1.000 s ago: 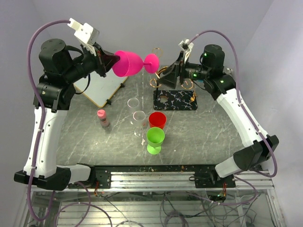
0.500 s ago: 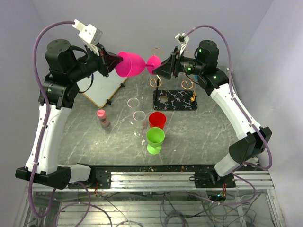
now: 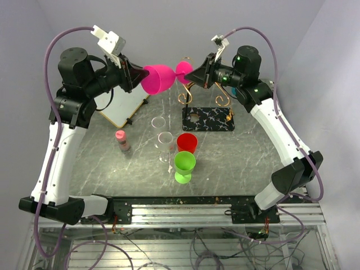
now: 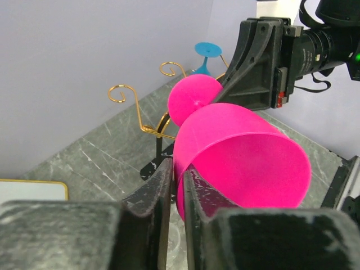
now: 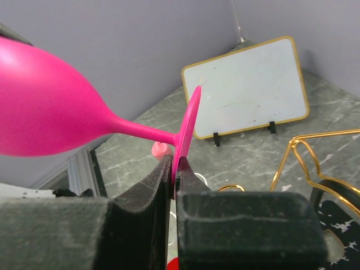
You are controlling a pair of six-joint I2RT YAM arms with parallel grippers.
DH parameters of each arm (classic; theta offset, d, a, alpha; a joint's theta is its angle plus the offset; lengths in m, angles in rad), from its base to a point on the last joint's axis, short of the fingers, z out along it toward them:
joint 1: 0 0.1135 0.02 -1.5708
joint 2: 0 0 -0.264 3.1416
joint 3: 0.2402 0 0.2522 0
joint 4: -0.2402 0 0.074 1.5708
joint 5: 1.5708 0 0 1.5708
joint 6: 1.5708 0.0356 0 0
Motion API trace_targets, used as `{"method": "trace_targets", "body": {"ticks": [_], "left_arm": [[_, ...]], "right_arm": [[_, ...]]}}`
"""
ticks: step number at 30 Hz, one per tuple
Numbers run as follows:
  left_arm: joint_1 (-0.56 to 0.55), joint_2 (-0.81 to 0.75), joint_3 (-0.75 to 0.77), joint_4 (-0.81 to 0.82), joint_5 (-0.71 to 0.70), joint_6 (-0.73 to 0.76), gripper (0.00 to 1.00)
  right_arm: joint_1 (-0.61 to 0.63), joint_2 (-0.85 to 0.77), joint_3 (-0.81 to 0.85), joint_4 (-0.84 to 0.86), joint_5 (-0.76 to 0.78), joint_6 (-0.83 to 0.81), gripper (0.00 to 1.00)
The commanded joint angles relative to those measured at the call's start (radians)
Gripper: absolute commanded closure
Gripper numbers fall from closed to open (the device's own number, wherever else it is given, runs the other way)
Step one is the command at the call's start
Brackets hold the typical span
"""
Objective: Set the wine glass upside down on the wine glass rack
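Observation:
A pink wine glass (image 3: 159, 79) hangs on its side in the air between both arms, above the back of the table. My left gripper (image 3: 142, 76) pinches the bowl's rim (image 4: 181, 169), one finger inside and one outside. My right gripper (image 3: 190, 75) is shut on the edge of the glass's round foot (image 5: 188, 124), and the stem runs left to the bowl (image 5: 50, 107). The wine glass rack, gold wire (image 3: 185, 97) on a black veined base (image 3: 208, 119), stands just below and behind the foot. Its scroll ends (image 4: 121, 90) show in the left wrist view.
A white gold-edged board (image 3: 121, 104) leans at the back left. Two clear glasses (image 3: 158, 122), a red cup (image 3: 187, 142), a green wine glass (image 3: 184, 164) and a small pink bottle (image 3: 121, 140) stand mid-table. A blue glass foot (image 4: 207, 52) shows behind the rack.
My right gripper rose from the rack to the glass's foot and shut on it. The left arm moved the glass slightly right and down.

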Motion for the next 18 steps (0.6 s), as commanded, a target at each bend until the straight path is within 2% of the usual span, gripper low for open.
{"method": "trace_targets", "body": {"ticks": [1,7,12,18], "left_arm": [[-0.002,-0.018,-0.014,0.049,0.04,-0.009,0.72],[-0.003,-0.046,-0.039,0.031,0.007,0.001,0.45],[-0.001,-0.077,-0.053,-0.004,0.0,0.042,0.23],[-0.001,-0.107,-0.072,-0.062,-0.038,0.116,0.14]], "right_arm": [[-0.007,0.008,0.046,-0.032,0.062,-0.054,1.0],[-0.064,-0.024,0.036,-0.06,0.083,-0.101,1.0],[-0.175,-0.087,0.019,-0.093,0.053,-0.176,1.0],[-0.279,-0.165,0.041,-0.228,0.074,-0.417,1.0]]}}
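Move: My right hand still pinches the pink wine glass by its foot. The middle of the rack's top bar lies about 12 cm to that hand's right, 5 cm ahead and 12 cm below; the rack's left arm is about 5 cm ahead, 1 cm left and 12 cm down, and the hanging blue glass some 21 cm right, 7 cm ahead, 18 cm below. From my left hand, at the rim, the wine glass's middle is about 7 cm right, 2 cm ahead, 3 cm down. I open my left hand nearly wide to let go of the wine glass's rim, easing down a touch and then drawing back about 2 cm. My right hand keeps its pinch on the foot and carries the glass away, a little forward at first, then faster to the right towards the middle of the rack, about 12 cm in all, turning some 15 degrees clockwise with the fingertips tipping up. ##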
